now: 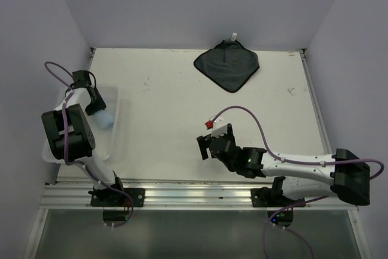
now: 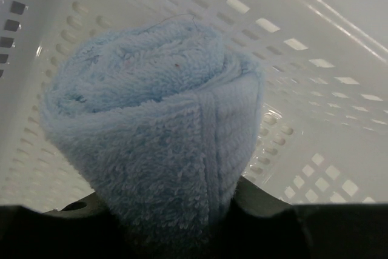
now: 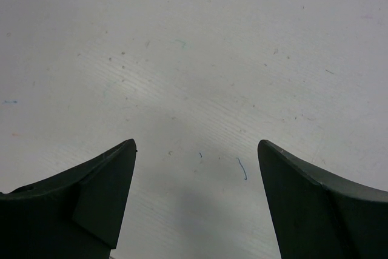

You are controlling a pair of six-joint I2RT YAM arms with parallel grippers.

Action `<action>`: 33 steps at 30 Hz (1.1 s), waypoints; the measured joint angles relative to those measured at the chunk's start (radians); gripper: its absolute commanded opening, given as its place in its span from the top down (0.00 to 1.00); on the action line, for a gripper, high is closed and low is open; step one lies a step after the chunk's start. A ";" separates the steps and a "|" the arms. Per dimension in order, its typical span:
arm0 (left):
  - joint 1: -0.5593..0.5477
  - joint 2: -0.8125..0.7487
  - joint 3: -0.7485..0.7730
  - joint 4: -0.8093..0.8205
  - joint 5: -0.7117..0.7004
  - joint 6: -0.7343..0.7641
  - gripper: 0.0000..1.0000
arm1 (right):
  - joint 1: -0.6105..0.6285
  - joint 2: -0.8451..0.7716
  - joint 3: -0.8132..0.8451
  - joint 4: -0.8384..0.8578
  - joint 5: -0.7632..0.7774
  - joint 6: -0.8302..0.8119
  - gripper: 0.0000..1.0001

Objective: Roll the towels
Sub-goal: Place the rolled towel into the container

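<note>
A light blue towel [image 2: 154,131], rolled into a thick bundle, fills the left wrist view. My left gripper [image 1: 97,108] is shut on this roll [image 1: 103,119] and holds it over the white mesh basket [image 1: 114,144] at the table's left edge. The dark grey towel [image 1: 227,64] lies flat and spread out at the far middle of the table, a small white tag at its far corner. My right gripper [image 3: 195,162] stands open low over bare table in the middle [image 1: 204,147], with nothing between its fingers.
The basket's perforated walls [image 2: 315,89] surround the blue roll. A grey wall runs close along the left side of the basket. An aluminium rail [image 1: 194,195] crosses the near edge by the arm bases.
</note>
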 measured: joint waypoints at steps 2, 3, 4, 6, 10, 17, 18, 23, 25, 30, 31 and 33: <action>0.011 -0.001 -0.018 0.034 0.032 0.000 0.58 | 0.000 0.006 0.002 0.000 0.000 0.000 0.15; 0.016 -0.002 -0.027 0.050 0.048 0.000 0.58 | 0.000 0.011 0.003 0.000 0.000 0.000 0.15; 0.023 -0.002 -0.037 0.068 0.068 -0.001 0.56 | 0.000 0.015 0.004 0.000 0.000 0.000 0.15; 0.036 -0.003 -0.056 0.099 0.105 -0.003 0.54 | 0.000 0.025 0.006 0.000 0.000 0.001 0.15; 0.067 -0.011 -0.093 0.167 0.177 -0.010 0.44 | -0.001 0.033 0.016 -0.001 -0.001 -0.003 0.15; 0.079 -0.027 -0.151 0.267 0.246 -0.025 0.34 | -0.006 0.064 0.037 0.001 -0.002 -0.005 0.15; 0.080 -0.027 -0.155 0.280 0.257 -0.026 0.32 | -0.006 0.071 0.037 0.001 -0.003 -0.005 0.15; 0.084 -0.027 -0.172 0.328 0.309 -0.034 0.22 | -0.006 0.082 0.038 0.001 -0.005 -0.003 0.15; 0.086 -0.027 -0.175 0.337 0.323 -0.036 0.11 | -0.006 0.082 0.038 0.000 -0.005 -0.002 0.15; 0.086 -0.033 -0.180 0.346 0.343 -0.044 0.02 | -0.006 0.082 0.038 0.000 -0.005 -0.002 0.15; 0.086 -0.035 -0.180 0.345 0.343 -0.045 0.01 | -0.006 0.082 0.038 0.000 -0.004 -0.001 0.15; 0.086 -0.037 -0.180 0.344 0.343 -0.045 0.00 | -0.006 0.081 0.038 -0.001 -0.004 0.002 0.15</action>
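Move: The rolled towel is still pinched in the left hand, its body some 3 cm back and 3 cm to the right of the hand point, about 1 cm below it. The hand is already down inside the container, whose middle lies roughly 6 cm back and 5 cm to the left, near hand height. From the idle right hand, the container's middle is about 9 cm ahead, 51 cm left and 7 cm lower. The rolled towel is let go in the far right part of the container: the left hand eases about 3 cm forward and 2 cm right, first sinking another centimetre, then coming slightly back up. Its wrist tilts some 20 degrees so the fingers point more forward and less left, while they spread from under half open to wide, one finger ending well clear of the towel. ##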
